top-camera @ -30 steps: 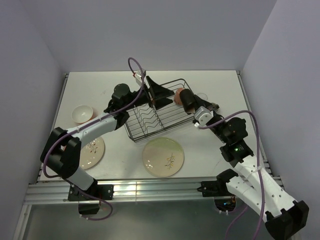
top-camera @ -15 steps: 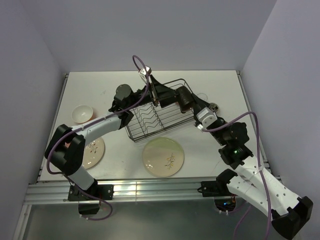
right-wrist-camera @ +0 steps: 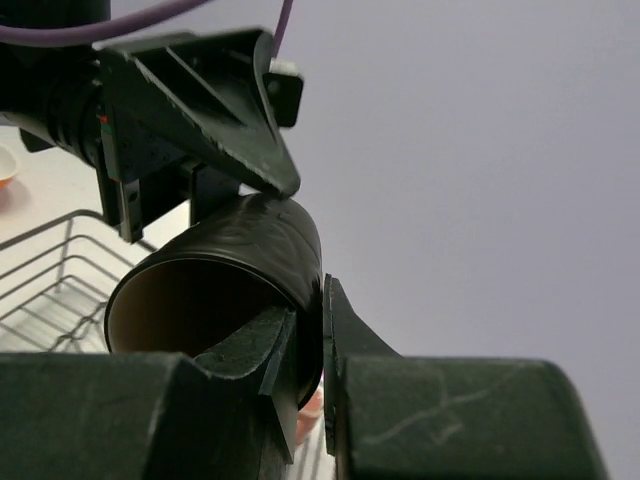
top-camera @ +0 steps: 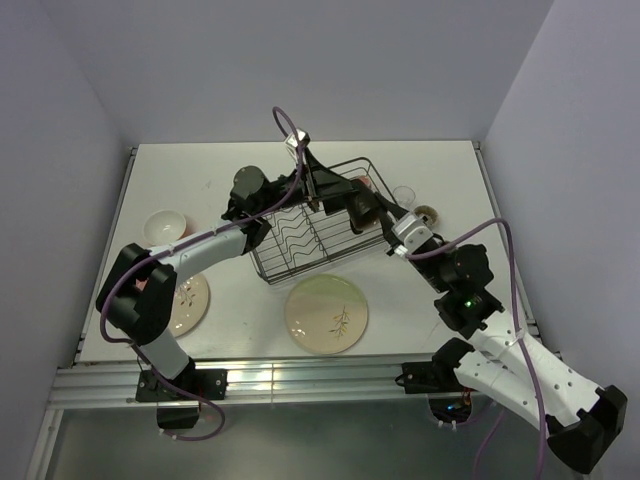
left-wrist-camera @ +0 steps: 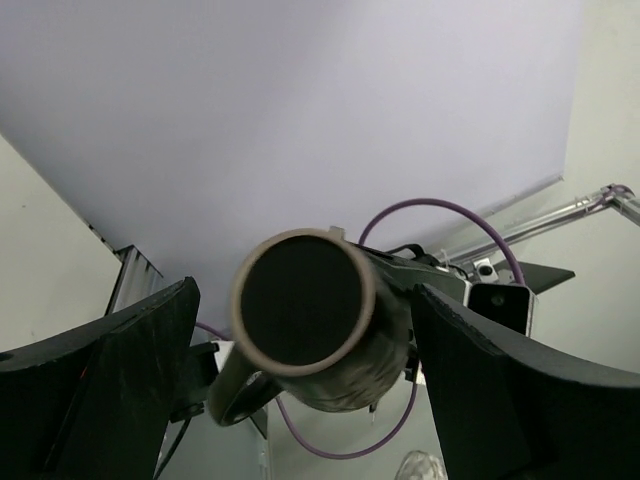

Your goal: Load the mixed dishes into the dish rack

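Observation:
My right gripper (top-camera: 380, 216) (right-wrist-camera: 312, 305) is shut on the rim wall of a brown mug (top-camera: 360, 205) (right-wrist-camera: 230, 270), one finger inside and one outside. It holds the mug on its side above the right part of the black wire dish rack (top-camera: 300, 240). My left gripper (top-camera: 330, 190) (left-wrist-camera: 305, 290) is open, with a finger on each side of the mug's base (left-wrist-camera: 310, 320); the left wrist view shows gaps on both sides. A green-tinted plate (top-camera: 327, 313) lies in front of the rack. A pink-tinted plate (top-camera: 188, 303) lies partly under my left arm. An orange bowl (top-camera: 163, 227) sits at the left.
A clear glass (top-camera: 403, 194) and a small olive mug (top-camera: 430, 213) stand right of the rack. Something pink (top-camera: 366, 184) (right-wrist-camera: 312, 412) shows in the rack's far right corner, below the held mug. Walls close in the table at the back and both sides.
The right gripper has carried the brown mug left, over the rack. The left gripper has swung right and now brackets the mug's base.

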### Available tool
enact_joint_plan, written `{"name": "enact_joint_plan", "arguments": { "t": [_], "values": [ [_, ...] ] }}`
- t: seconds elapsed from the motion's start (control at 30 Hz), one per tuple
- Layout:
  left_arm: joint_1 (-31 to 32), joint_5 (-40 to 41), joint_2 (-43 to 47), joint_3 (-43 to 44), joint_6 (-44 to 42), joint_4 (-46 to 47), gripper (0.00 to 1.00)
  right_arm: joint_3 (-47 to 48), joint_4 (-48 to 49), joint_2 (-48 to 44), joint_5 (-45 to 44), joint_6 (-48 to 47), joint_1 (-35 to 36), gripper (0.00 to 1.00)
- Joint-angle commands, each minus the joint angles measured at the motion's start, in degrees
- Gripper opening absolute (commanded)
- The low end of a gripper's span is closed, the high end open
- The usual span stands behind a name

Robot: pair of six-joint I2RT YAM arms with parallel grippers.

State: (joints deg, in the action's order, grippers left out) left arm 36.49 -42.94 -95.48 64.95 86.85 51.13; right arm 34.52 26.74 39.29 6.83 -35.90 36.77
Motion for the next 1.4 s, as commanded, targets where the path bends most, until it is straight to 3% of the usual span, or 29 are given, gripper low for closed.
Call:
{"name": "enact_joint_plan", "arguments": {
  "t": [0.0, 0.2, 0.4, 0.7, 0.8, 0.83, 0.87, 0.9, 1.07, 1.2, 1.37],
  "values": [
    [0.4, -3.1, 0.5, 1.0, 1.3, 7.1, 0.94, 3.9, 2.5, 0.8, -1.8, 6.6, 0.5, 0.00],
    [0.4, -5.0, -0.2, 0.8, 4.5, 11.5, 0.92, 4.2, 2.8, 2.0, -2.6, 10.4, 0.5, 0.00],
    [0.4, -6.2, 0.3, 0.7, 3.6, 9.3, 0.88, 5.1, 2.6, 2.5, -2.7, 12.1, 0.3, 0.00],
    [0.3, -6.5, 0.0, 1.3, 5.2, 10.9, 0.68, 4.0, 1.4, 1.3, -1.0, 13.4, 0.4, 0.00],
    [0.2, -6.4, -0.2, 1.3, 6.2, 12.5, 0.57, 3.4, 0.8, 1.0, -1.0, 13.7, 0.4, 0.00],
    [0.2, -6.4, -0.5, 1.3, 6.7, 13.3, 0.47, 3.4, 0.4, 0.8, -1.5, 13.9, 0.4, 0.00],
    [0.1, -6.5, -0.7, 1.3, 8.2, 14.2, 0.42, 3.2, 0.2, 0.9, -1.6, 14.2, 0.4, 0.05],
    [0.0, -6.5, -1.0, 1.3, 9.1, 16.7, 0.31, 3.0, -0.3, 0.8, -1.8, 14.5, 0.3, 0.11],
    [-1.2, -6.2, -1.4, 0.4, 13.5, 22.2, 0.01, 1.8, -0.9, 1.0, -2.9, 15.4, 0.3, 0.33],
    [-2.1, -6.3, -0.3, -0.5, 13.3, 21.9, 0.00, 1.1, -1.0, 1.1, -3.1, 16.0, 0.1, 0.44],
    [-4.0, -6.8, 1.3, -0.9, 9.5, 15.9, 0.00, 0.7, -1.0, 1.1, -2.7, 16.6, -0.3, 0.67]
  ]
}}
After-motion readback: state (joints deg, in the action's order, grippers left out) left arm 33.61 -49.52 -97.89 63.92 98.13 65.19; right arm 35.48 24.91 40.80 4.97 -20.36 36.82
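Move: The dark mug, still pinched at its rim by the right hand, has its middle about 3 cm right and 2 cm back of the open left hand, level with it; from the right hand it lies some 3 cm left, 2 cm ahead and 1 cm up. Over 30 cm below the left hand are the rack's middle (16 cm ahead, 7 left), the pink mug (22 ahead, 4 right) and the green plate (10 back, 6 left). Drawing back about 2 cm and slightly up, the left hand closes its wide-open fingers around the dark mug's base end and pinches it, finally easing about 2 cm left. The right hand holds nearly in place, rolls some 15 degrees about its own fingers, then opens wide to let go of the rim. ##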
